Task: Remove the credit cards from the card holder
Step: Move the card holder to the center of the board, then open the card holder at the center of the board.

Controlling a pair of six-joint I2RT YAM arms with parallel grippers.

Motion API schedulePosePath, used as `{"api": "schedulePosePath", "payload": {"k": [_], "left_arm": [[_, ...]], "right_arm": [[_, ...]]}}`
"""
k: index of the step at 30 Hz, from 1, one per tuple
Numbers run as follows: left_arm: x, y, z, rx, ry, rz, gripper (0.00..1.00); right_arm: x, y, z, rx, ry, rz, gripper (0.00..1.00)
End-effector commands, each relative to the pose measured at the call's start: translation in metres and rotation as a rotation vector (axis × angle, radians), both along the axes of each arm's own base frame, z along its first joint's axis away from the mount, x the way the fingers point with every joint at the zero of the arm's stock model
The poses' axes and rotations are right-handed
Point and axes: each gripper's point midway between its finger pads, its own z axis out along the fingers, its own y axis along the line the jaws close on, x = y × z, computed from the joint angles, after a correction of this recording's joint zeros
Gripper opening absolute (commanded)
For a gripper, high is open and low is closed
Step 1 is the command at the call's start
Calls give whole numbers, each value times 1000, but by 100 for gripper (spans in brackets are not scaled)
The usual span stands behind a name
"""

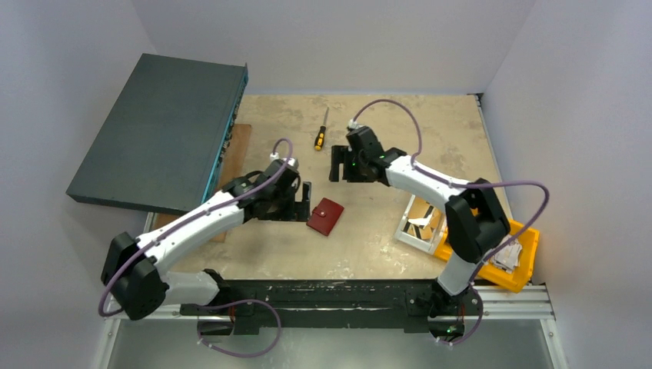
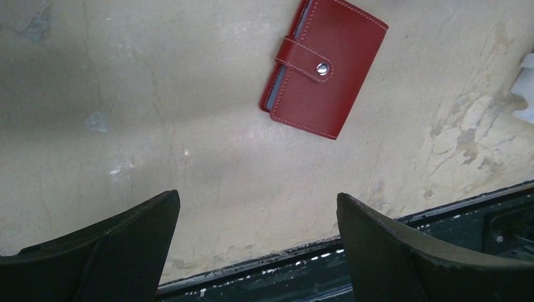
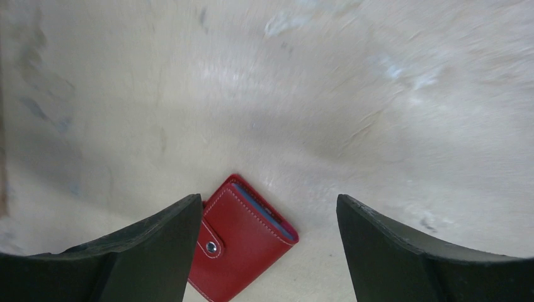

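Observation:
The card holder point(image 1: 326, 216) is a dark red wallet lying flat on the table, its snap tab fastened. It also shows in the left wrist view point(image 2: 324, 66) and the right wrist view point(image 3: 245, 242). Of the credit cards, only a thin grey-blue edge point(image 3: 267, 212) shows in the holder's open side. My left gripper point(image 1: 305, 201) point(image 2: 257, 196) is open just left of the holder and not touching it. My right gripper point(image 1: 336, 164) point(image 3: 267, 200) hangs open beyond the holder, with nothing between its fingers.
A yellow-and-black screwdriver point(image 1: 321, 137) lies at the back middle. A large dark grey flat box point(image 1: 161, 131) leans over the left side, on a wooden board point(image 1: 240, 142). A white bin point(image 1: 419, 223) and an orange bin point(image 1: 511, 257) stand at the right front. A black rail point(image 1: 330, 292) runs along the near edge.

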Motion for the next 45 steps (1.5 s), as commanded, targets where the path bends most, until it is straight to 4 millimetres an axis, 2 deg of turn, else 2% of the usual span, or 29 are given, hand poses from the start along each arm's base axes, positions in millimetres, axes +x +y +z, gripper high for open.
{"api": "schedulePosePath", "payload": {"k": [1,6,11,19,28,33,40,45], "left_arm": [[24,-31,8,52,-77,-35,90],[44,-66,-2,99,-77,-74,68],[57,-88,-18,121,-55,-107,52],[60,-108,-47,139,6,-151,43],[64,-104,-84,212,38,-128,36],[64,-95,-93,251,42,-95,27],[61,-93,-92,237,47,-75,0],[57,-97,-81,175,67,-69,0]], "right_arm": [[9,-28,38,108,-44,-120,74],[-4,-54,37,146,-56,-192,65],[-19,-60,24,138,-27,-183,63],[-30,-60,11,157,4,-177,61],[-33,-54,-6,167,39,-143,59],[-39,-54,-23,154,74,-138,55],[-55,-37,-37,226,143,-104,52],[-65,-17,-38,258,165,-70,51]]}}
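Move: The red card holder lies about 10 cm to the left hand's right, 4 cm ahead and roughly 10 cm below; its strap is on the side nearer that hand. From the right hand the holder is some 12 cm back, 4 cm left and 7 cm down. The screwdriver lies about 25 cm farther out than the holder and 2 cm left of it; the white bin is 29 cm to the holder's right, level with it. Rightward and forward first, then almost straight down some 9 cm in all, the left hand comes over the card holder, closing its wide-open fingers on the way and shutting them at the free end of the strap, pinching it. The right hand rises and swings right about 7 cm, clearing away, then sinks and draws back towards the holder's right side, fingers partly closing on nothing. ##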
